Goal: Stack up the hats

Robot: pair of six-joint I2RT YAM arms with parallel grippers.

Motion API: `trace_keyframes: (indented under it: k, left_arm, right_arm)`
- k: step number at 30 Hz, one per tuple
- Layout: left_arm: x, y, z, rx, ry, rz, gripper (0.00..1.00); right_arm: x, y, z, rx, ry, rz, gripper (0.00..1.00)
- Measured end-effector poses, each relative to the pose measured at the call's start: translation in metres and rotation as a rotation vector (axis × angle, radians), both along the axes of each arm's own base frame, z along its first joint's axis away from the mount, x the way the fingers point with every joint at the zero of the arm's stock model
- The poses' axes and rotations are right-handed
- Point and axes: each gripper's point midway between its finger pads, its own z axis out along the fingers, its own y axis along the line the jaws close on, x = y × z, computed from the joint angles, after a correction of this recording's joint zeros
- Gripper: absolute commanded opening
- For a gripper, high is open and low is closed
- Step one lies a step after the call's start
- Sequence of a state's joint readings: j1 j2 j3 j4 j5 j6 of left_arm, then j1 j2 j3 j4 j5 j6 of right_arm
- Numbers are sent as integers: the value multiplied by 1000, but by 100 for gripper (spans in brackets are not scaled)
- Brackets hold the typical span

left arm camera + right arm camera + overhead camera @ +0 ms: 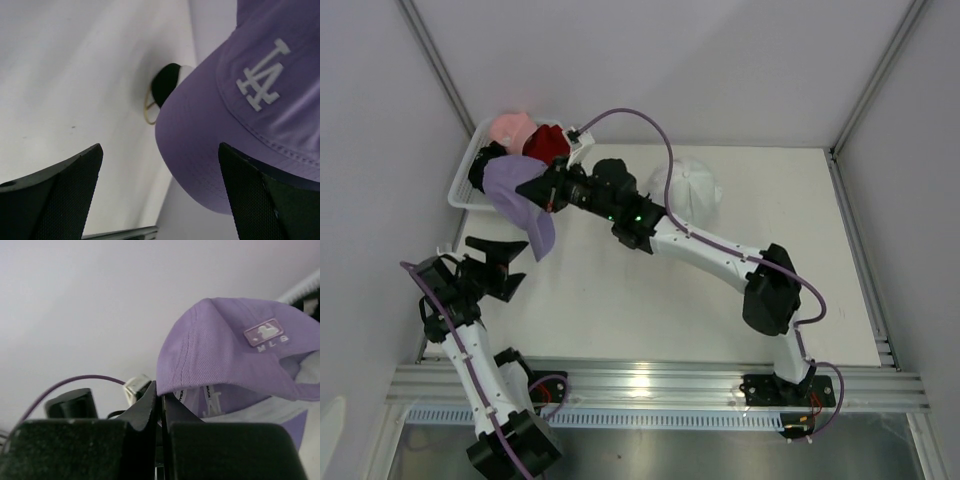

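My right gripper is shut on the rear edge of a lavender hat, which hangs above the table beside the basket with its brim pointing down. In the right wrist view the closed fingertips pinch the lavender hat at its rim. The left gripper stands open and empty just below the brim; in its wrist view the lavender hat with a white logo fills the right side above the gripper. A white hat lies on the table. A pink hat and a red hat sit in the basket.
A white mesh basket stands in the back left corner, against the wall, with something dark at its near side. A gold wire loop beside a dark and white shape shows past the brim. White walls enclose the table.
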State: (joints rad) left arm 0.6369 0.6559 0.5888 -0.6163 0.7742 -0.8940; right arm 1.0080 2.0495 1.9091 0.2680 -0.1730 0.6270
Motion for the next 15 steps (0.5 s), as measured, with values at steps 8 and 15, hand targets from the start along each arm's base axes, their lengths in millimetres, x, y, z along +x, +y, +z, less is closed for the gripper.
trace_keyframes:
  k: [8, 15]
  left_arm:
    - [16, -12, 44, -193, -152, -47, 100]
    - [23, -23, 90, -203, -277, -107, 99]
  right_arm:
    - [14, -47, 46, 106, -150, -44, 0]
    - [20, -82, 34, 106, -185, -134, 0]
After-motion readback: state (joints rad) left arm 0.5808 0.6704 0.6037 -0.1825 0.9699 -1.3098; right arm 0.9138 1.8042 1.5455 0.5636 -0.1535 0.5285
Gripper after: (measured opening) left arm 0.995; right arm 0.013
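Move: The right gripper already pinches the purple hat, which hangs about 5 cm left of its fingers and 6 cm below. The white hat on the stand lies some 28 cm to that hand's right, 9 cm ahead and 20 cm down; the red hat in the basket is roughly 26 cm ahead, 9 cm left and 29 cm down. From the left gripper, the purple hat is about 6 cm ahead, 6 cm right and 12 cm up. Carry the purple hat rightwards about 8 cm with the right gripper kept shut on it, rising a few centimetres at first and then nearly level, towards the white hat on the stand. Meanwhile raise the open left gripper some 9 cm, easing slightly forward and right, and tip its fingers up about 20 degrees; don't close it. ##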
